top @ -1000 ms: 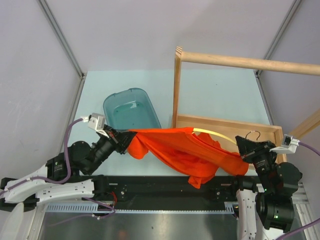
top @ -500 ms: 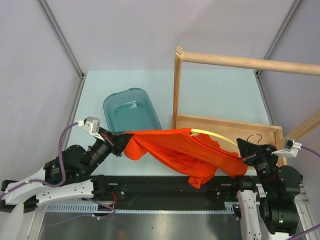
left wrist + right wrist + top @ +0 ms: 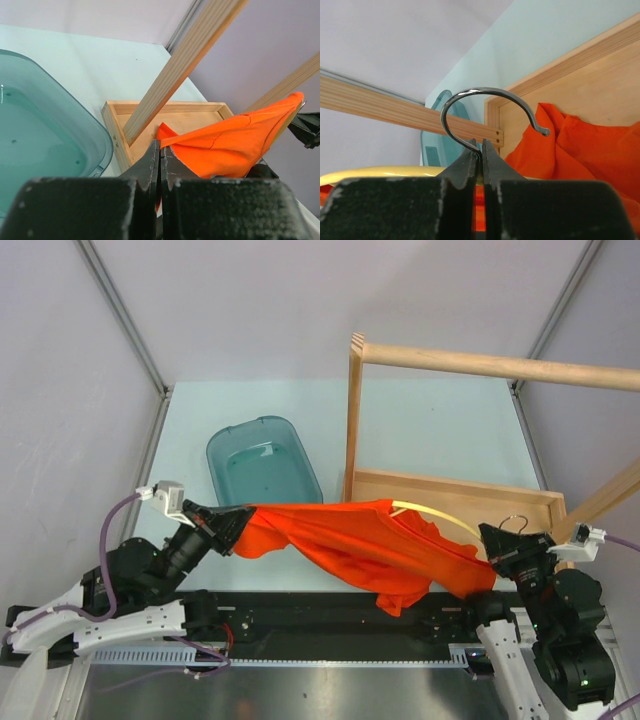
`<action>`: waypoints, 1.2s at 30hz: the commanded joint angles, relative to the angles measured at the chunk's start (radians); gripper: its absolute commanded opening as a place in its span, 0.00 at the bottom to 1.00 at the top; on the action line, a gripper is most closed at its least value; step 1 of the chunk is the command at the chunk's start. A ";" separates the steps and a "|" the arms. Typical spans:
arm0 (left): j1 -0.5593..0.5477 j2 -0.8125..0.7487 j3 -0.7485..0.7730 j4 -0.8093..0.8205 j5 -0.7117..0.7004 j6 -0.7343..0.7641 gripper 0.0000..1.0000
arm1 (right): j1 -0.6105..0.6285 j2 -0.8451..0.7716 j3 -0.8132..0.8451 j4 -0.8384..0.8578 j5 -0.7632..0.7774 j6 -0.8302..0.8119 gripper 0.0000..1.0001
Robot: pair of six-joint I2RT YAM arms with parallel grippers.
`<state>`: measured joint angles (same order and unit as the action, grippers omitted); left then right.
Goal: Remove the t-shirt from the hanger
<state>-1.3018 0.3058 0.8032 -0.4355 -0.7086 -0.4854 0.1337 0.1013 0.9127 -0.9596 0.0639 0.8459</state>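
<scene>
An orange t-shirt (image 3: 360,545) hangs stretched between my two grippers above the table's near edge. My left gripper (image 3: 240,523) is shut on the shirt's left end; the cloth (image 3: 235,145) runs off its tips. The pale-yellow hanger (image 3: 435,514) shows as a thin arc out of the shirt's right part. My right gripper (image 3: 497,545) is shut on the base of its grey wire hook (image 3: 485,107); a yellow stretch of the hanger (image 3: 375,173) lies at the left of that view. The shirt (image 3: 585,150) lies behind the hook.
A teal plastic bin (image 3: 262,462) stands left of centre on the table. A light-wood rack, with a base frame (image 3: 452,492), an upright post (image 3: 353,410) and a top rod (image 3: 490,365), stands at the right behind the shirt. The post (image 3: 185,65) crosses the left wrist view.
My left gripper has pulled the shirt's end further left and toward the near edge, stretching the cloth. My right gripper with the hook has shifted slightly right and nearer.
</scene>
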 commanded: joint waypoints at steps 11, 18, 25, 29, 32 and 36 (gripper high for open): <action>0.049 0.366 0.292 -0.008 0.478 0.275 0.69 | -0.005 0.199 0.092 0.205 0.038 -0.325 0.00; 0.049 0.536 0.425 -0.044 0.652 0.320 0.99 | -0.006 0.296 0.248 0.160 -0.030 -0.492 0.00; 0.049 0.650 0.386 -0.039 0.618 0.363 1.00 | -0.006 0.284 0.272 0.167 -0.163 -0.473 0.00; 0.050 0.659 0.352 -0.017 0.577 0.378 1.00 | -0.008 0.265 0.265 0.180 -0.222 -0.458 0.00; 0.055 0.667 0.330 -0.003 0.606 0.369 1.00 | -0.008 0.253 0.262 0.190 -0.233 -0.449 0.00; 0.059 0.668 0.253 0.056 0.733 0.321 0.87 | -0.008 0.252 0.267 0.194 -0.227 -0.439 0.00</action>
<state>-1.2510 0.9771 1.1156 -0.4606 -0.0845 -0.1406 0.1287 0.3630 1.1488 -0.8539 -0.1356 0.3882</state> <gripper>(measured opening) 0.961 0.044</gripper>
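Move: My left hand still pinches the t-shirt's edge, pulled out taut. The visible left end of the hanger's yellow arm lies about 23 cm to its right, roughly level in height and reach. The rack's left post stands some 19 cm right and 12 cm ahead; the teal bin sits about 15 cm straight ahead, 25 cm below. From my right hand, which holds the hanger below its hook, that hanger end is about 16 cm left, 2 cm ahead and 8 cm higher. I let the stretched t-shirt edge go as my left hand heads right, opening the fingers fully and swinging about 16 cm towards the hanger's left end, slightly back, first rising, then dipping below its starting height while it rolls left side up and turns some 35 degrees clockwise. My right hand keeps its grip on the hanger, goes forward, then lifts it about 7 cm, easing partly back and rolling its left side down. ##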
